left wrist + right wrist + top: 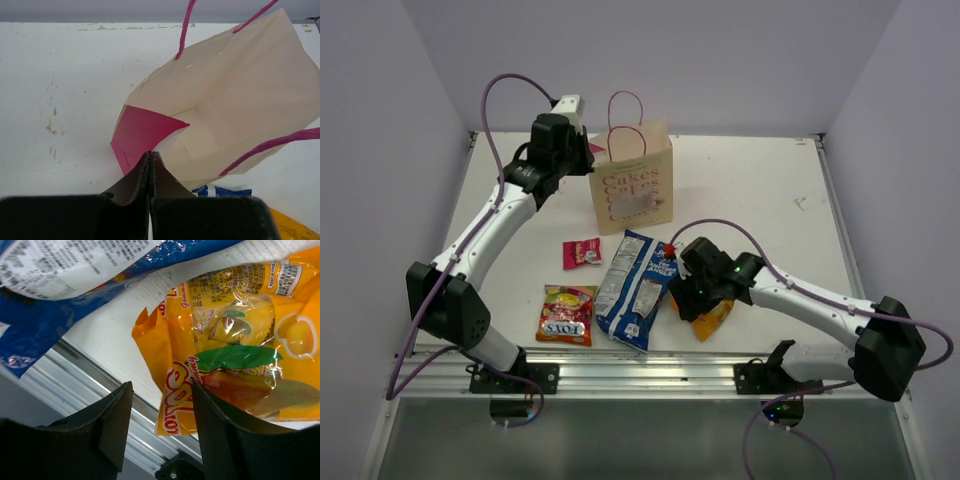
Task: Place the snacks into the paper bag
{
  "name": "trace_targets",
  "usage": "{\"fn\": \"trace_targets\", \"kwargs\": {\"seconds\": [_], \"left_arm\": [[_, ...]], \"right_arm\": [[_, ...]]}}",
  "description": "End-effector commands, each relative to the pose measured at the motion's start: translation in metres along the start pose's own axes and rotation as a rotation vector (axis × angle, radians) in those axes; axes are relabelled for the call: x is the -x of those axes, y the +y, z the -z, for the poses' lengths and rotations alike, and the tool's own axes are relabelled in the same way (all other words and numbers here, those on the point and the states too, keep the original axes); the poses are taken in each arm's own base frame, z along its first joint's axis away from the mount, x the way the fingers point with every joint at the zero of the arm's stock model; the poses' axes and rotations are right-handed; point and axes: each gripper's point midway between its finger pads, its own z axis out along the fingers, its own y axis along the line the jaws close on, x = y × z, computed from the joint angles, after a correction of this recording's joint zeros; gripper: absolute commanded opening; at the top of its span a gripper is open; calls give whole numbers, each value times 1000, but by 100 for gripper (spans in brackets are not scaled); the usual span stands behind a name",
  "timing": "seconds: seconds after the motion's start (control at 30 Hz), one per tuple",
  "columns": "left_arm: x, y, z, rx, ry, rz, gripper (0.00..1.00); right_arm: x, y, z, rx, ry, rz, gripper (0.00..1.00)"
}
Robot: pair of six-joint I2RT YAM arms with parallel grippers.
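The paper bag (635, 185) stands upright at the back centre, its mouth open in the left wrist view (235, 90). My left gripper (582, 152) is shut on the bag's top left rim, at its pink side (150, 156). The long blue-white bag (635, 290) lies in front of the paper bag. The orange-yellow packet (712, 318) lies to its right, mostly under my right gripper (692, 298). That gripper is open (162, 400), its jaws straddling the packet's end (235, 335). The FOX'S packet (567, 314) and the small pink-red sachet (582, 253) lie to the left.
An aluminium rail (640, 370) runs along the table's near edge, just beyond the orange-yellow packet's end (90, 375). Pale walls close in the white table (750, 190) on three sides. The blue-white bag's edge (65, 270) lies close beside the right gripper.
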Motion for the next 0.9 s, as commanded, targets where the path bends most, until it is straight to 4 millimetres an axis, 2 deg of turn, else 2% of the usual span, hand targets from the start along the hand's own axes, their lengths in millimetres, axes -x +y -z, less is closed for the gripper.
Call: {"fn": "trace_targets", "kwargs": {"seconds": [0.0, 0.07, 0.13, 0.17, 0.2, 0.23, 0.3, 0.33, 0.4, 0.43, 0.47, 0.5, 0.53, 0.57, 0.63, 0.67, 0.77, 0.8, 0.87], "left_arm": [[19, -4, 14, -13, -47, -20, 0], [21, -5, 16, -20, -53, -20, 0], [23, -7, 17, -29, -57, -20, 0], [23, -7, 17, -29, -57, -21, 0], [25, -8, 18, -32, -61, -23, 0], [26, -8, 18, -32, -64, -23, 0], [26, -9, 19, -37, -63, -27, 0], [25, -9, 19, -41, -60, -29, 0], [25, -10, 18, -46, -58, -33, 0], [24, -10, 18, -46, -57, -36, 0], [25, -10, 19, -46, -58, -36, 0], [23, -14, 19, -69, -50, -36, 0], [22, -14, 18, -71, -48, -37, 0], [22, -14, 19, -72, -48, -37, 0], [21, -15, 19, -79, -44, -37, 0], [21, -16, 20, -81, -45, -37, 0], [21, -18, 22, -95, -44, -37, 0], [21, -19, 24, -101, -44, -39, 0], [19, -20, 25, -109, -39, -39, 0]], "right_arm": [[9, -15, -11, -145, -4, -30, 54], [14, -17, -13, -200, -21, -19, 53], [12, -19, -18, -236, -9, -22, 43], [12, -22, -19, -255, -7, -28, 21], [12, -26, -20, -279, -9, -40, 7], [11, -28, -20, -294, -8, -44, 0], [14, -34, -14, -331, -17, -45, 0], [19, -36, -4, -348, -39, -44, 0], [45, -36, 26, -381, -129, -58, 0], [50, -43, 52, -430, -166, -60, 0], [83, -37, 86, -429, -277, -68, 0], [96, -36, 109, -446, -329, -72, 0], [102, -45, 135, -513, -354, -70, 0], [133, -38, 176, -512, -459, -74, 0], [150, -47, 216, -607, -518, -71, 0], [170, -44, 243, -620, -587, -63, 0], [206, -50, 286, -707, -750, -47, 0], [229, -44, 300, -697, -866, -72, 0], [248, -46, 313, -754, -944, -31, 0]]}}
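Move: The orange snack lies under the open right hand, its middle about 4 cm ahead, 4 cm to the right and 3 cm below, so the fingers are over its near left end. The blue snack lies some 11 cm left and 6 cm ahead of that hand; the paper bag stands about 28 cm ahead and 13 cm left, its middle 7 cm higher. From the left hand the orange snack is roughly 25 cm back, 27 cm right and 23 cm below. The right fingers dip a couple of centimetres and shut, pinching the orange snack by its near left end, then carry it steeply up, over 35 cm from the lowest point, and about 12 cm forward. The wrist tips the fingers up some 50 degrees while turning clockwise. The left hand keeps its pinch on the paper bag's rim. ##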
